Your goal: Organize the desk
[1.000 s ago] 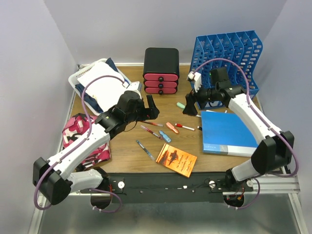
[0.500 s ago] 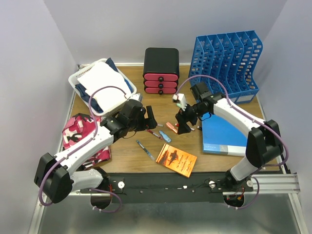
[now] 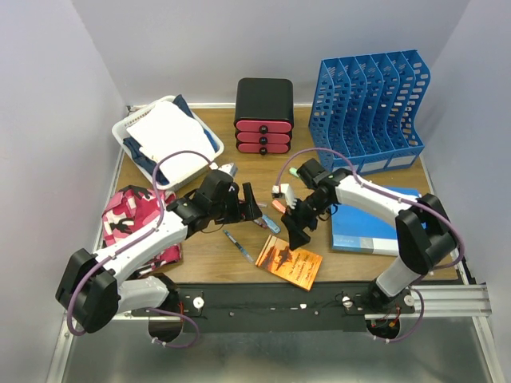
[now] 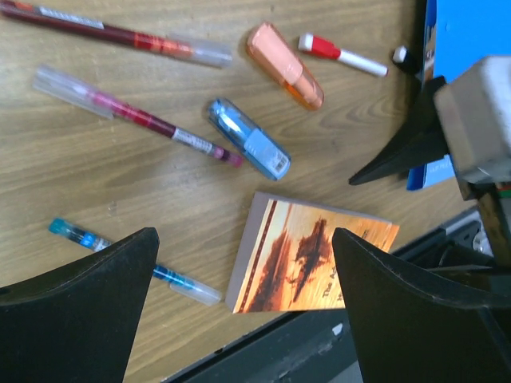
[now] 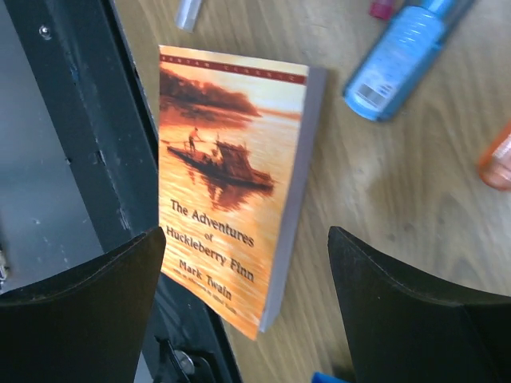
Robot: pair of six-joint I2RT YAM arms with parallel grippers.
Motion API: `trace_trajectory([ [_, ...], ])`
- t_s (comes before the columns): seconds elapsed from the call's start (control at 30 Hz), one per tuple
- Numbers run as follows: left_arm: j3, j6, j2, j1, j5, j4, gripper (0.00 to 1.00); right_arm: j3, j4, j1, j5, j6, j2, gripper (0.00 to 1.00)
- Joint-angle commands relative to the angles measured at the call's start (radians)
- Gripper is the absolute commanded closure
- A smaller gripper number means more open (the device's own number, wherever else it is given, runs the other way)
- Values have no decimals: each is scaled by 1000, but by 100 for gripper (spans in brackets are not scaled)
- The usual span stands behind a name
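The desk [image 3: 209, 257] is brown wood grain with a black rail [image 3: 263, 302] along its front. An orange paperback book [image 3: 289, 262] lies flat near that rail, one corner over it. My right gripper [image 3: 299, 231] hovers just above the book [image 5: 227, 175], open, its fingers astride the book's near end without touching it. My left gripper [image 3: 254, 206] is open over loose pens, with nothing between its fingers. In the left wrist view, the book [image 4: 311, 259] and a blue pen [image 4: 132, 259] lie below the left gripper [image 4: 243, 311].
A blue highlighter [image 4: 249, 149], an orange one [image 4: 285, 65], a red-and-white marker [image 4: 342, 54] and two red pens [image 4: 136, 116] lie mid-desk. A blue folder [image 3: 375, 219] is at the right, a blue file rack [image 3: 371, 88] and a black drawer unit [image 3: 264, 116] behind. At the left are a white basket [image 3: 164, 140] and pink cloth [image 3: 132, 219].
My right arm swung from the file rack back and left, down over the book, its jaws narrowing slightly. My left gripper shifted back and down over the pens.
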State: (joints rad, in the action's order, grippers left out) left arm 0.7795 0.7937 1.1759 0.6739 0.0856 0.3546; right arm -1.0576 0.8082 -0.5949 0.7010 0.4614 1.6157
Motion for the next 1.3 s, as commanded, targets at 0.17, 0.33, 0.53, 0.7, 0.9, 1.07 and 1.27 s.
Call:
trace_trajectory([
  [0.17,-120,51,-105,-4,95,-12,1,18,-153,-52,-124,-145,128,15],
  [0.33,-213,125,-170,-2,124,-52,1,30,-164,-97,-147,-159,135,23],
  [0.53,-276,160,-226,3,218,-106,7,16,-139,-111,-109,-155,151,27],
  [0.7,-302,197,-190,45,290,-147,30,4,-136,-111,-110,-165,182,29],
  [0.9,-352,301,-151,182,289,-221,44,-2,-136,-111,-106,-178,202,29],
  [1.07,-361,346,-41,254,289,-299,51,-4,-136,-111,-92,-185,210,31],
  [1.27,-364,401,73,296,260,-380,60,-10,-132,-111,-78,-185,220,34],
])
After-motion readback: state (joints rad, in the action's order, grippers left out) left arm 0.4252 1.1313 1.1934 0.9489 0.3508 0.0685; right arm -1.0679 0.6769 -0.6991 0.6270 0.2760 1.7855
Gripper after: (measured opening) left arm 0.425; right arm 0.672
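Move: The book lies about 11 cm back and 11 cm to the right of the left hand, some 12 cm below; the blue pen is about 6 cm back and 4 cm left of that hand. From the right hand the book's middle is roughly 5 cm back, 3 cm left and 7 cm below, while the blue bottle lies about 7 cm ahead and 8 cm left. The left hand sweeps back about 14 cm, sinking some 8 cm and easing right, to the book's near edge by its title-end corner, the fingers tipping about 25 degrees steeper and closing by more than half. The right hand sinks about 5 cm with a slight shift left until its fingers straddle the book's far long edge, one over the cover and one outside, their gap narrowing by about a quarter; contact can't be seen for either. ##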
